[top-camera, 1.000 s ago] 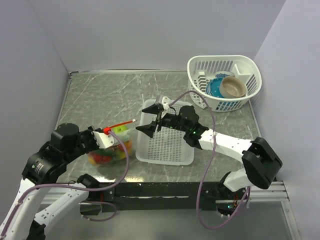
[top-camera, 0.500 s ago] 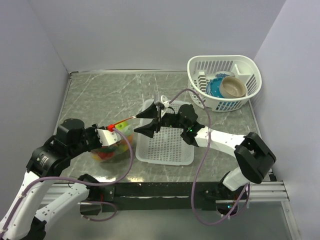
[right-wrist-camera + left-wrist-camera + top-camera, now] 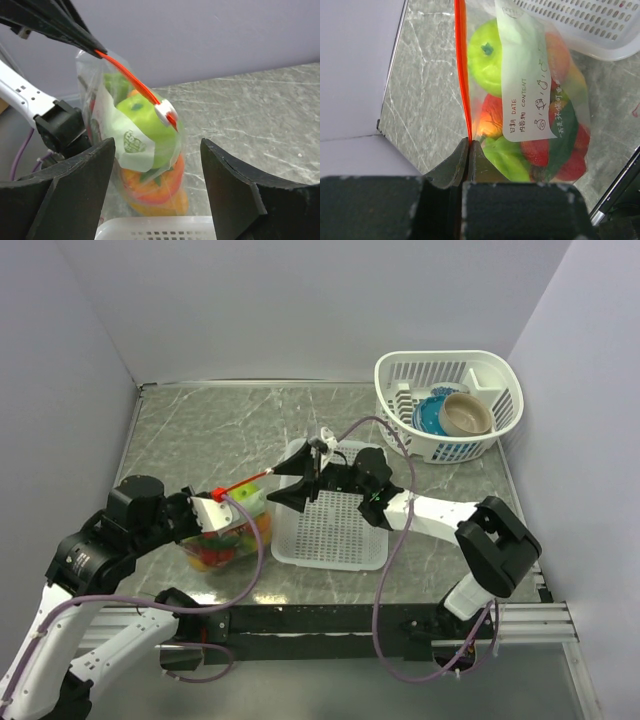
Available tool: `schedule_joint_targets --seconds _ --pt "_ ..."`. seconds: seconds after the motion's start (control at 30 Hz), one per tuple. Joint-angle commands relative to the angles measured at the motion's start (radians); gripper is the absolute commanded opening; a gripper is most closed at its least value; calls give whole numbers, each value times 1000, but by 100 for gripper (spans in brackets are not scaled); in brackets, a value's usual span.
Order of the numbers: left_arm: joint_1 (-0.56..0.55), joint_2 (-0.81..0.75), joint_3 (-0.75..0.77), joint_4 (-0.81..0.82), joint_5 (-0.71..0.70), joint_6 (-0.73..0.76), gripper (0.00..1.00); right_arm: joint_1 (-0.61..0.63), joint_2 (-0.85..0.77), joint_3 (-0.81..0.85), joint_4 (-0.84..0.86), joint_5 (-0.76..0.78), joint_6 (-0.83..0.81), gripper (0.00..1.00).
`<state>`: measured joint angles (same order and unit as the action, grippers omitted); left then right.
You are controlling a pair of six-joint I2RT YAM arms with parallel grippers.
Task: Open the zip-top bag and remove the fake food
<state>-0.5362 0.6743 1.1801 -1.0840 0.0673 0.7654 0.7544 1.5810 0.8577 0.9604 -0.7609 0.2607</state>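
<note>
The zip-top bag point(image 3: 225, 535) is clear with an orange-red zip strip point(image 3: 243, 483). It hangs left of the tray, full of fake food point(image 3: 212, 552). My left gripper point(image 3: 214, 501) is shut on the near end of the strip point(image 3: 462, 75), with the bag point(image 3: 535, 100) and a green apple point(image 3: 485, 60) hanging below. My right gripper point(image 3: 277, 485) is open, its fingertips either side of the strip's far end. In the right wrist view the white slider point(image 3: 165, 114) and bag point(image 3: 145, 150) sit just beyond my open right gripper point(image 3: 157, 150).
A white slotted tray point(image 3: 330, 530) lies under my right arm, right of the bag. A white basket point(image 3: 400, 375) at the back right holds a blue bowl point(image 3: 432, 415) and a beige bowl point(image 3: 465, 415). Walls close the left and back edges.
My right gripper has moved left, up to the far end of the zip strip, staying open. My left gripper has shifted slightly with the bag, still holding the strip.
</note>
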Motion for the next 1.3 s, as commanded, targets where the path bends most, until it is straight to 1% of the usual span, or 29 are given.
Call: schedule_joint_targets --seconds 0.0,0.1,0.17,0.2,0.27,0.3,0.37,0.4,0.47,0.5,0.53,0.63,0.67,0.7,0.73,0.77,0.87,0.93,0.97,1.0,1.07,1.1,1.17,1.23,1.27 --pt "-1 14 65 32 37 -12 1 -9 30 61 78 37 26 77" --pt "-1 19 79 29 51 -21 1 -15 57 66 150 40 86 77" --pt "1 22 82 27 55 -29 1 -17 74 76 195 31 112 75" --pt "-1 25 84 29 58 -32 1 -17 92 92 207 14 142 69" --pt "-1 28 82 29 57 -35 1 -18 109 102 257 -11 178 62" --pt "-1 25 79 30 55 -35 1 -18 122 107 274 -41 207 53" --pt "-1 22 75 36 52 -35 1 -20 129 107 308 -66 232 42" --pt "-1 21 70 44 52 -37 1 -20 134 109 311 -92 247 30" --pt "-1 16 67 53 51 -40 1 -21 139 106 305 -112 252 17" --pt "-1 16 64 62 49 -41 1 -21 140 101 305 -121 255 3" --pt "-1 15 62 65 45 -44 1 -23 143 98 305 -135 256 0" --pt "-1 8 46 96 37 -58 2 -29 140 87 317 -146 284 0" --pt "-1 4 38 111 23 -67 15 -32 133 87 317 -147 291 0" --pt "-1 1 21 130 17 -92 33 -33 128 86 314 -152 288 0" --pt "-1 -1 12 168 12 -106 62 -32 120 87 295 -153 284 0" --pt "-1 -4 -8 191 15 -121 87 -32 105 89 279 -155 266 0" --pt "-1 28 -8 277 57 -208 99 -30 82 104 207 -159 230 0" --pt "-1 69 33 292 144 -273 99 -29 73 113 167 -163 218 0" --pt "-1 117 65 306 172 -291 99 -27 65 115 156 -164 203 0" --pt "-1 137 76 314 231 -325 99 -24 60 115 146 -166 195 0" --pt "-1 189 85 361 285 -350 99 -14 53 122 109 -166 174 0" --pt "-1 205 85 381 351 -385 99 -9 53 127 91 -164 163 0" --pt "-1 238 75 430 423 -405 99 2 47 144 31 -164 125 0" --pt "-1 249 70 467 483 -465 99 17 43 152 -12 -163 107 0" --pt "-1 269 90 475 489 -481 99 19 37 156 -21 -163 98 0"
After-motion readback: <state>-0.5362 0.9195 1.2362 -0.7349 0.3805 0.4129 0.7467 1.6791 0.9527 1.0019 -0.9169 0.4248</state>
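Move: The white slider near the free end of the bag's red strip stands just beyond my open right fingers: about 2 cm left, 1 cm ahead and 2 cm above. The bag of fake food hangs roughly 10 cm left, 7 cm back and 9 cm below that hand; the white tray's middle lies some 9 cm right, 3 cm back and 22 cm below it. From my left hand, which holds the strip's other end, the slider is about 12 cm right, 7 cm ahead and 2 cm below. I ease my right hand a centimetre or so forward, left and up, shut its fingers on the red strip right by the white slider, and keep that pinch while drawing back a little and sinking again. Only then does my left hand open wide, let go of its end of the strip and swing about 10 cm right, rising and reaching some 4 cm, towards the slider, its left side tipping down some 25 degrees. ##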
